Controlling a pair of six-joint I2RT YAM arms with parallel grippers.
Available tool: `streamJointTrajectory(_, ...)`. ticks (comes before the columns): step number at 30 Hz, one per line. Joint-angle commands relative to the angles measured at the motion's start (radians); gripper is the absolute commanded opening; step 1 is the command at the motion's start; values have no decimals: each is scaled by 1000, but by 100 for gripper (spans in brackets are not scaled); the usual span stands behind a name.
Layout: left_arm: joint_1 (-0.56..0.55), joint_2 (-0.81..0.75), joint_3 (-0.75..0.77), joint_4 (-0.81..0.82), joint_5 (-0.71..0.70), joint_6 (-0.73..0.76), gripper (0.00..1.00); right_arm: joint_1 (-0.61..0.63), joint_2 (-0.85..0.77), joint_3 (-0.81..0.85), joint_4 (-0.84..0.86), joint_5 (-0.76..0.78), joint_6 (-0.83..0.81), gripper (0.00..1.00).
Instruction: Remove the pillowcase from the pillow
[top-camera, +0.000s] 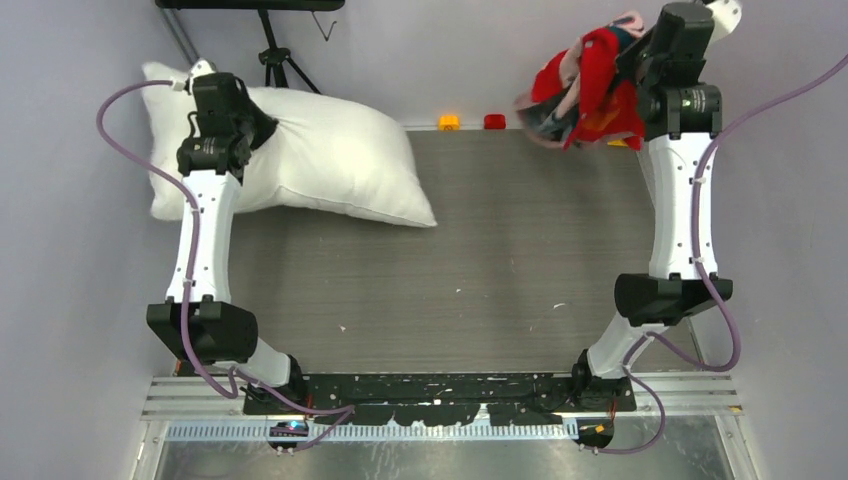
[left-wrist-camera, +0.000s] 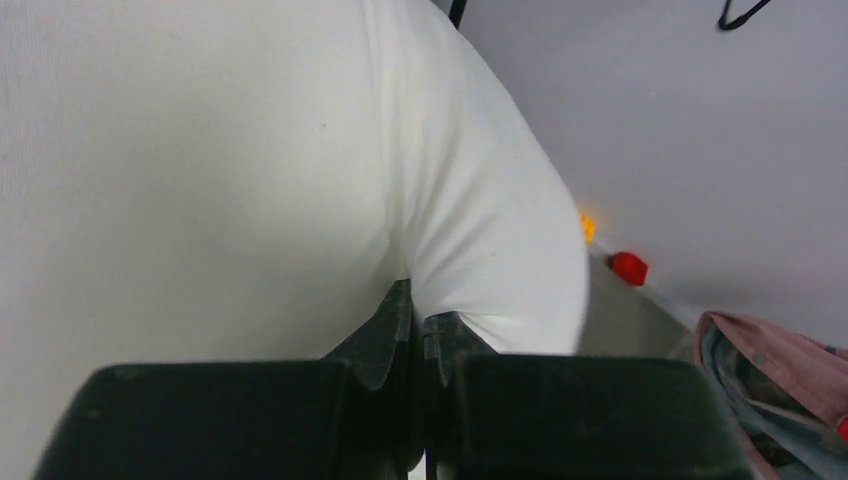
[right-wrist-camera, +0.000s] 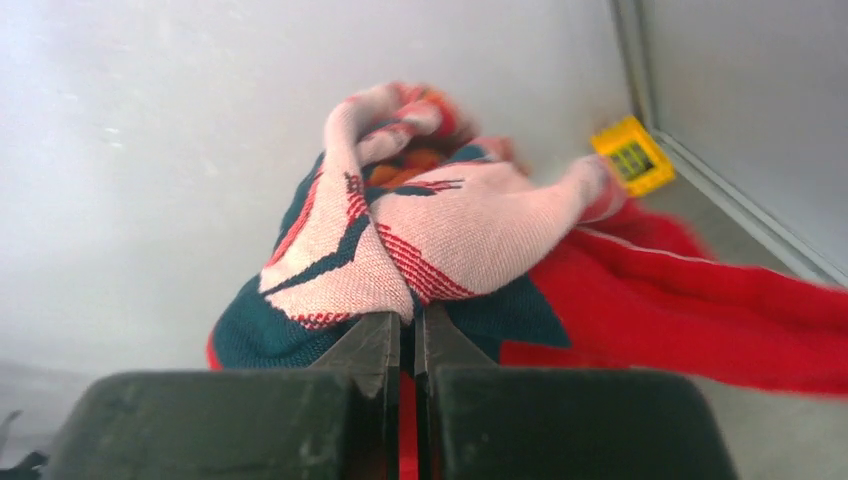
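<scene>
The plain white pillow (top-camera: 330, 165) lies bare at the table's far left, and it fills the left wrist view (left-wrist-camera: 230, 180). My left gripper (top-camera: 200, 85) is near its middle, shut on a pinch of the pillow's white fabric (left-wrist-camera: 413, 305). The red printed pillowcase (top-camera: 585, 90) hangs bunched at the far right, off the pillow and well apart from it. My right gripper (right-wrist-camera: 407, 325) is shut on a fold of the pillowcase (right-wrist-camera: 430, 230), with red cloth trailing to the right. In the top view the right gripper's fingers are hidden by the cloth.
An orange block (top-camera: 449, 122) and a red block (top-camera: 494, 121) sit at the table's back edge (top-camera: 470, 128) against the wall. A yellow block (right-wrist-camera: 632, 154) lies near the right corner. A tripod (top-camera: 275, 55) stands behind the pillow.
</scene>
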Motion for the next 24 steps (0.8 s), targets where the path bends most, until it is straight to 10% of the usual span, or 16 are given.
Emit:
streamJointTrajectory(1,7,6,52,182,51,-109,0,2,75,190,27,-199,-5,0)
streamJointTrajectory(7,-28,55,-170,337,170,-206,0,37,161,53,270,-774,22,0)
streamJointTrajectory(15,-69,101,-319,377,204,-208,0,135,248,166,261,-801,-27,0)
streamJointTrajectory(17,-80,106,-343,384,206,-196,0,136,251,189,258,-784,-29,21)
streamJointTrajectory(20,-100,127,-349,387,208,-170,0,136,242,176,243,-772,-39,82)
streamJointTrajectory(24,-134,152,-338,384,204,-109,14,135,181,52,220,-750,-77,85)
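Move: My left hand holds the pillow off the table; its landing spot is about 2 cm ahead, 9 to the right and 30 below. The pillowcase hangs from my right hand, bound for bare table some 9 cm ahead, 26 left and 40 below. From my right hand the red block is about 25 ahead and 14 left, the yellow basket 25 ahead and 20 right. The yellow block is 28 ahead, 38 right of my left hand. I swing my right hand left about 20 cm and 6 forward, first up a touch, then down some 10 while it turns 50 degrees counter-clockwise; near the end the fingers open, let go of the pillowcase and lift a few centimetres. My left hand keeps its pinch on the pillow, rises slightly, then brings it down to about 16 cm lower and 8 further right, tipping down. ##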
